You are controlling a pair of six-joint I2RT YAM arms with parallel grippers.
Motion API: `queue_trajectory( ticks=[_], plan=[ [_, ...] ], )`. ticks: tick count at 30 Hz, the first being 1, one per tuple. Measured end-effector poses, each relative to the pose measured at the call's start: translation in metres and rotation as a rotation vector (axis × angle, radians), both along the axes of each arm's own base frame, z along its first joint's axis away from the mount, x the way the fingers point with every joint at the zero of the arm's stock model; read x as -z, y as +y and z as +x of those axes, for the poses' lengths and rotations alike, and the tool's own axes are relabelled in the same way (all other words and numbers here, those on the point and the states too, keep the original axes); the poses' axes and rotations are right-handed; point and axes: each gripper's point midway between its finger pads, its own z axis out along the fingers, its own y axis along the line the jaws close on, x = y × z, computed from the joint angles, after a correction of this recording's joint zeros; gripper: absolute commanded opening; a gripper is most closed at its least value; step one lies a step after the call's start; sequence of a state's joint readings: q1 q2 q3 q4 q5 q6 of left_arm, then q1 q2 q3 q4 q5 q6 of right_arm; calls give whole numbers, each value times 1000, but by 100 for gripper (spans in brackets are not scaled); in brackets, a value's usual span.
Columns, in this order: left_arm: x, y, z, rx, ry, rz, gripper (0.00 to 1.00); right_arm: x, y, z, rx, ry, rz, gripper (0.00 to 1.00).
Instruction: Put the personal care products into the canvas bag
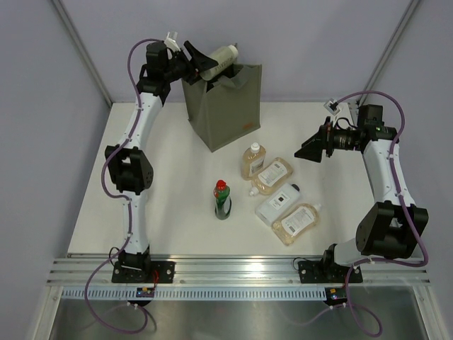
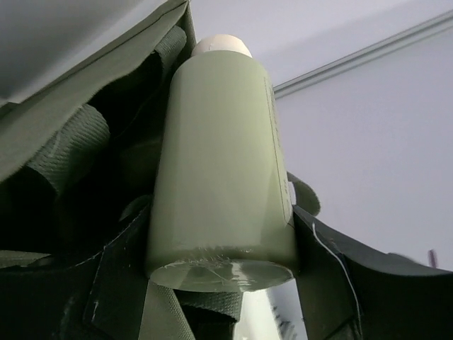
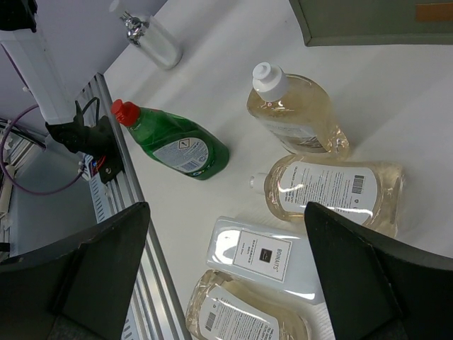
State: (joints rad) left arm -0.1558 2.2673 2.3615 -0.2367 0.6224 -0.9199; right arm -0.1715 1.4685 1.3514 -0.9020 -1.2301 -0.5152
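My left gripper point(image 1: 199, 62) is shut on a pale opaque bottle point(image 1: 221, 58) and holds it tilted over the open top of the olive-grey canvas bag point(image 1: 225, 108). In the left wrist view the pale bottle point(image 2: 219, 163) fills the middle, with the bag's fabric and handles point(image 2: 67, 152) around it. On the table stand a dark-green red-capped bottle point(image 1: 222, 200) and an upright amber bottle point(image 1: 250, 161). Two amber bottles point(image 1: 272, 175) point(image 1: 297, 222) and a flat white one point(image 1: 277, 203) lie flat. My right gripper point(image 1: 311, 149) is open and empty, above and right of them point(image 3: 226, 276).
The right wrist view shows the green bottle point(image 3: 177, 142), the upright amber one point(image 3: 294, 113), a lying amber one point(image 3: 336, 191), the white one point(image 3: 262, 258), and the bag's lower edge point(image 3: 368, 18). An aluminium rail point(image 1: 241, 269) runs along the table's near edge.
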Motion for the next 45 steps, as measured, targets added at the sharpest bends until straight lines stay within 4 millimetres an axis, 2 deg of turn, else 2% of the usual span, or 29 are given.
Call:
queue_trajectory(
  ticks=[4,5,10,14,17,22,28,31,35,38,40,42,45],
  plan=[
    [3,5,-4,-19,-42,101,8,0,0,0,0,0,-1,100],
    [4,7,-7,-28,-48,133,12,0,0,0,1,0,-2,100],
    [8,18,-22,-64,-69,305,16,2,-1,1,3,-1,-9,99],
    [15,17,-33,-57,-80,404,20,3,-1,1,2,1,-9,99],
    [21,13,-36,-45,-87,446,31,4,-1,1,1,4,-10,100],
    [33,5,-43,-16,-71,493,52,4,-1,1,-1,0,-12,99],
    [52,0,-44,11,-42,521,64,4,-1,1,-1,0,-13,99],
    [64,-2,-41,18,-23,528,77,7,-2,2,4,5,-20,99],
    [65,-4,-38,19,-39,531,80,15,-5,6,16,24,-44,100],
    [68,-8,-38,28,-47,534,88,25,-7,10,20,42,-76,99],
    [64,-10,-36,26,-70,530,90,33,-5,11,10,53,-100,100],
    [64,-9,-35,25,-78,531,99,39,-3,11,-4,59,-120,100],
    [63,-9,-35,24,-88,528,99,49,-1,9,-27,72,-146,99]
  ],
)
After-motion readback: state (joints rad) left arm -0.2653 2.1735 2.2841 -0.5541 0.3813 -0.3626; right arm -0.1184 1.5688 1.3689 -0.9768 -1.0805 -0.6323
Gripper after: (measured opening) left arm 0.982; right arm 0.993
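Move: The left hand holds the sage-green bottle by its base end, cap pointing outward, over the left rim of the canvas bag. The bag's middle is about 7 cm right, 2 cm back and 18 cm below. The upright amber bottle stands some 25 cm back, 17 cm right; the lying amber one is level with it, 24 cm to the hand's right. From the right hand, the bag is roughly 25 cm ahead, 20 cm left and 10 cm lower. The left hand, still gripping the sage-green bottle, draws back about 4 cm while rolling some 30 degrees so that its fingers tip down into the mouth of the canvas bag, then sinks roughly 6 cm in all and finally spreads its fingers from the bottle, staying in the opening among the straps. Late on, the empty right hand, fingers wide open, sinks about 5 cm towards the bottles lying on the table without reaching them. ##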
